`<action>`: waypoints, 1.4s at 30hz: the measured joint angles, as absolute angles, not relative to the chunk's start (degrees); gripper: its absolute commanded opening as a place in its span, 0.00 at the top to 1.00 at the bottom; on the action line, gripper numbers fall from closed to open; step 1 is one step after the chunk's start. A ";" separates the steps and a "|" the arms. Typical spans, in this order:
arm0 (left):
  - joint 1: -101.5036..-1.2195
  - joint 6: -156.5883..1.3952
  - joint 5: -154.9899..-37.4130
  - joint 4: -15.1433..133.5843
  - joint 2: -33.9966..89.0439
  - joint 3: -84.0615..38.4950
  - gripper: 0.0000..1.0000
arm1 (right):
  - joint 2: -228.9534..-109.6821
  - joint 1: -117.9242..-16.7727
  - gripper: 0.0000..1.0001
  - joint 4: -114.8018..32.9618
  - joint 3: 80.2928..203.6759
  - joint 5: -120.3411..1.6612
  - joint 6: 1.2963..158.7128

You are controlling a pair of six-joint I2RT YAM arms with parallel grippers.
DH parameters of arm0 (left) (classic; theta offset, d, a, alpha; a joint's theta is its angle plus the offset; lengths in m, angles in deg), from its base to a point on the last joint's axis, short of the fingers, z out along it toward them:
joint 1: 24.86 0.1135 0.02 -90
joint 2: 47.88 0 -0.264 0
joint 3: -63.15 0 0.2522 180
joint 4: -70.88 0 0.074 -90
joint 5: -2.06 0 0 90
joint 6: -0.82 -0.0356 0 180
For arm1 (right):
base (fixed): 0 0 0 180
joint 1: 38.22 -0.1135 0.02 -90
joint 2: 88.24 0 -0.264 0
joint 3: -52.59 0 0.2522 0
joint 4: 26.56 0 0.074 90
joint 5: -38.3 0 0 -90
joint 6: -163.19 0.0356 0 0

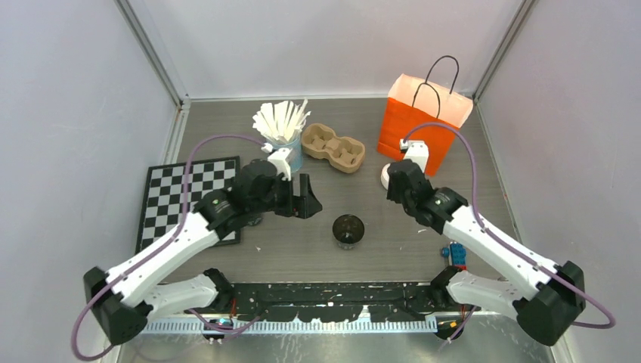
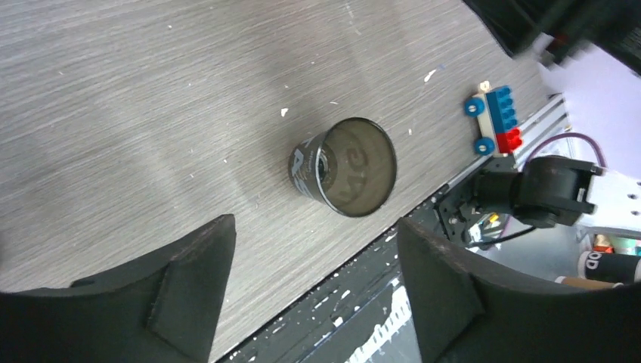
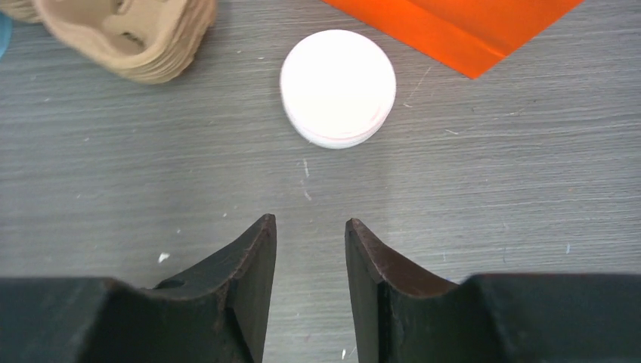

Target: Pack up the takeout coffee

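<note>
One dark takeout coffee cup (image 1: 348,229) stands upright near the table's front middle, with no lid on it; the left wrist view looks into its open top (image 2: 344,170). My left gripper (image 1: 306,198) hangs just left of it, open and empty (image 2: 316,223), and the cup lies beyond its fingertips. A round white lid (image 3: 338,87) lies flat on the table by the orange bag (image 1: 419,121). My right gripper (image 1: 394,180) hovers over the table just short of the lid, its jaws (image 3: 310,221) apart with nothing between them.
A brown cardboard cup carrier (image 1: 332,147) sits at the back middle, beside a light-blue cup of white sticks (image 1: 283,125). A checkerboard mat (image 1: 189,197) lies at the left under the left arm. A blue and red toy brick car (image 1: 456,253) rests by the front edge.
</note>
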State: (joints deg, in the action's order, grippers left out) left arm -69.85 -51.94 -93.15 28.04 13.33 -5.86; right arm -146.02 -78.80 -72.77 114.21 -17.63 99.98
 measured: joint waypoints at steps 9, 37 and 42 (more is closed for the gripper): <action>-69.85 -61.69 -92.78 17.00 -2.21 -5.99 0.00 | -162.41 -70.17 0.65 -68.16 119.47 -25.39 93.22; -69.85 -67.66 -85.79 11.64 -13.25 3.61 0.03 | -183.81 -65.95 0.76 -60.58 128.52 -30.09 81.81; -69.85 -67.66 -85.79 11.38 -13.69 3.61 0.05 | -185.07 -65.86 0.79 -59.96 128.61 -29.20 81.09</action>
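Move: The white cup lid lies about 13 cm ahead of the right hand, some 3 cm to its right and 12 cm below. The cardboard carrier is roughly 19 cm left of the lid and 8 cm farther out; the orange bag is about 7 cm right of it and 9 cm farther. The set-down cup stands some 12 cm left of the right hand and 7 cm back. From the left hand the lid is about 20 cm ahead and 23 cm right, well below. Down to the left rim of the white lid goes the right hand, some 11 cm forward and 10 cm down, its fingertips tilting down about 15 degrees, its left side dipping and the fingers drawing about halfway together; touch can't be made out. Meanwhile the empty left hand, opening wide, backs away from the set-down cup, about 10 cm left and 5 cm back, then waits. ##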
